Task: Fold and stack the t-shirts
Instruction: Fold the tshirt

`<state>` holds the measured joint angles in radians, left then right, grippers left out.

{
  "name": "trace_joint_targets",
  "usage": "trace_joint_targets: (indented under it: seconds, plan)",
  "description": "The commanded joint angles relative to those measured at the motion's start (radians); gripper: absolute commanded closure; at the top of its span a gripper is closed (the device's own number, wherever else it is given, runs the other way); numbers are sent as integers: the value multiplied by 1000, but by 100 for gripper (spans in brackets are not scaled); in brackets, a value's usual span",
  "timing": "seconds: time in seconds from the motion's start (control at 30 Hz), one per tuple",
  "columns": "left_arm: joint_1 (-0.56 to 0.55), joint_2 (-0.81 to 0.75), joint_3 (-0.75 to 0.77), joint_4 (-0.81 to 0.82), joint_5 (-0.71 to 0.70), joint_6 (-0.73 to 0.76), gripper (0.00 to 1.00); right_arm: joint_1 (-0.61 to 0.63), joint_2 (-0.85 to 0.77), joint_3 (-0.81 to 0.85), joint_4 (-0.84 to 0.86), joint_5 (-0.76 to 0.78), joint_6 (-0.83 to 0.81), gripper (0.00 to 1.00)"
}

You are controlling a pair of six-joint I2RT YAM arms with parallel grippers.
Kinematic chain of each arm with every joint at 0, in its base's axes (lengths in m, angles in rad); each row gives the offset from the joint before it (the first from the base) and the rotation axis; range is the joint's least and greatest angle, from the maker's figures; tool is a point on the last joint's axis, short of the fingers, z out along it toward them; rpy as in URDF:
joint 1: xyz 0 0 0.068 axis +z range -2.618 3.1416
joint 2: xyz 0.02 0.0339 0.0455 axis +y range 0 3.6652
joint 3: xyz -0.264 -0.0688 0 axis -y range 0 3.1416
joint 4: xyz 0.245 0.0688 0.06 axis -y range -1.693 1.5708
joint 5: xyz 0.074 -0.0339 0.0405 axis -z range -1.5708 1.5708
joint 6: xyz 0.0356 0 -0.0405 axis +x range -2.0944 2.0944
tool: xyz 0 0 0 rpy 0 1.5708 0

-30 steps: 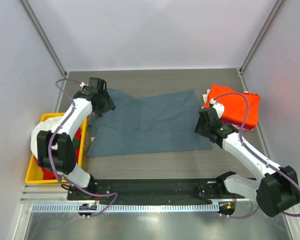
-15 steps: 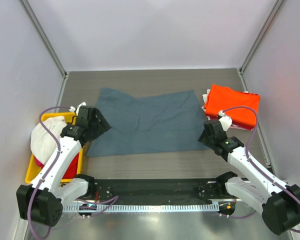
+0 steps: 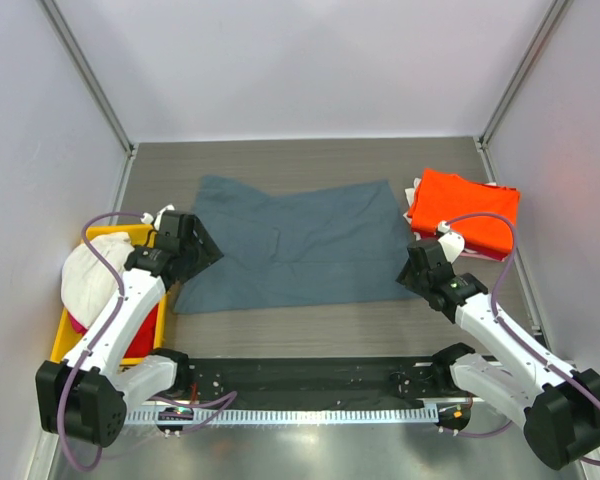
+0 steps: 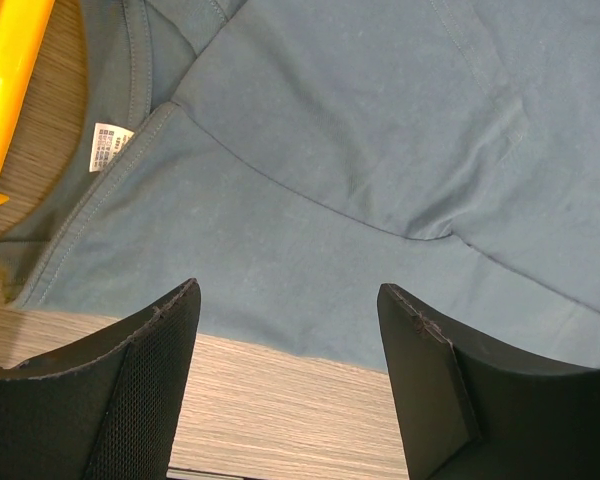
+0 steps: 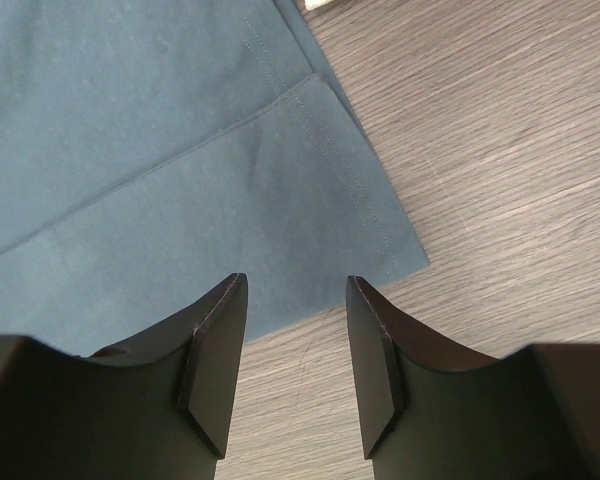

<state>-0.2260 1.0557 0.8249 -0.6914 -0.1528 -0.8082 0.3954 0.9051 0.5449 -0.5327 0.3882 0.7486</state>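
A slate blue-grey t-shirt (image 3: 295,240) lies spread flat on the table, collar to the left; its near left part fills the left wrist view (image 4: 380,180) and its near right corner the right wrist view (image 5: 160,170). A folded orange t-shirt (image 3: 467,212) rests at the back right on a white one. My left gripper (image 3: 202,252) hovers open over the shirt's near left edge, nothing between its fingers (image 4: 165,380). My right gripper (image 3: 408,272) hangs open above the near right corner, also empty. White and red t-shirts (image 3: 88,272) sit heaped in the bin.
A yellow plastic bin (image 3: 64,350) stands at the left edge beside the left arm; its rim (image 4: 5,90) shows in the left wrist view. Grey walls close in the table on three sides. A black rail (image 3: 300,378) runs along the near edge.
The left arm pulled back from the shirt's far left corner to its near left edge, opening wider. The right arm drew back from beside the orange shirt to the near right corner.
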Motion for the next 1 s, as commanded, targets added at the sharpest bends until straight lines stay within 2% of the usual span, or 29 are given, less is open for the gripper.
trace_joint_targets:
  seconds: [0.0, 0.5, 0.63, 0.77, 0.83, 0.87, 0.93, 0.97]
  plan:
    - [2, -2, 14, 23, -4, -2, 27, 2, -8, 16, 3, 32, 14, 50]
    - [2, -8, -3, 20, 15, -5, 27, 2, -2, 21, 2, 37, 14, 50]
    - [-10, -61, -58, 23, 51, -49, 28, 0, 78, 61, 36, 55, -34, 50]
    - [-52, -95, -145, 65, 56, -98, 28, -47, 286, 216, 60, 97, -98, 68]
    - [-85, -83, -167, 82, 62, -118, 28, -67, 389, 331, 74, 97, -121, 80]
    - [-99, -68, -168, 89, 59, -123, 28, -81, 490, 372, 79, 97, -152, 89]
    - [-137, -57, -173, 95, 36, -131, 28, -89, 582, 493, 77, 95, -175, 98]
    - [-147, -56, -175, 96, 32, -134, 28, -92, 668, 532, 76, 90, -195, 99]
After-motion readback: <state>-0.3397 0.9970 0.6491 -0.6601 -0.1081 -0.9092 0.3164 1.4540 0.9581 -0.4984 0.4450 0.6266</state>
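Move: The spread blue-grey t-shirt's middle lies about 9 cm ahead and 21 cm left of the right hand, some 7 cm below. Its far right corner is roughly 23 cm ahead and 4 cm left, and the orange stack 14 cm ahead, 13 cm right. From the left hand the shirt's middle is about 7 cm ahead and 19 cm right, 11 cm down; its near left corner is 6 cm back and 10 cm left, the yellow box 20 cm left and 4 cm back. The right hand, after resting near the shirt's near right corner, drives forward about 10 cm over its right side towards the far right corner, passing the orange stack's left side and rising barely a centimetre. Its half-open fingers shut almost fully, with nothing seen between them. The left hand, still wide open, sinks about 5 cm while drawing back 4 cm and drifting right, towards the shirt's near edge. ##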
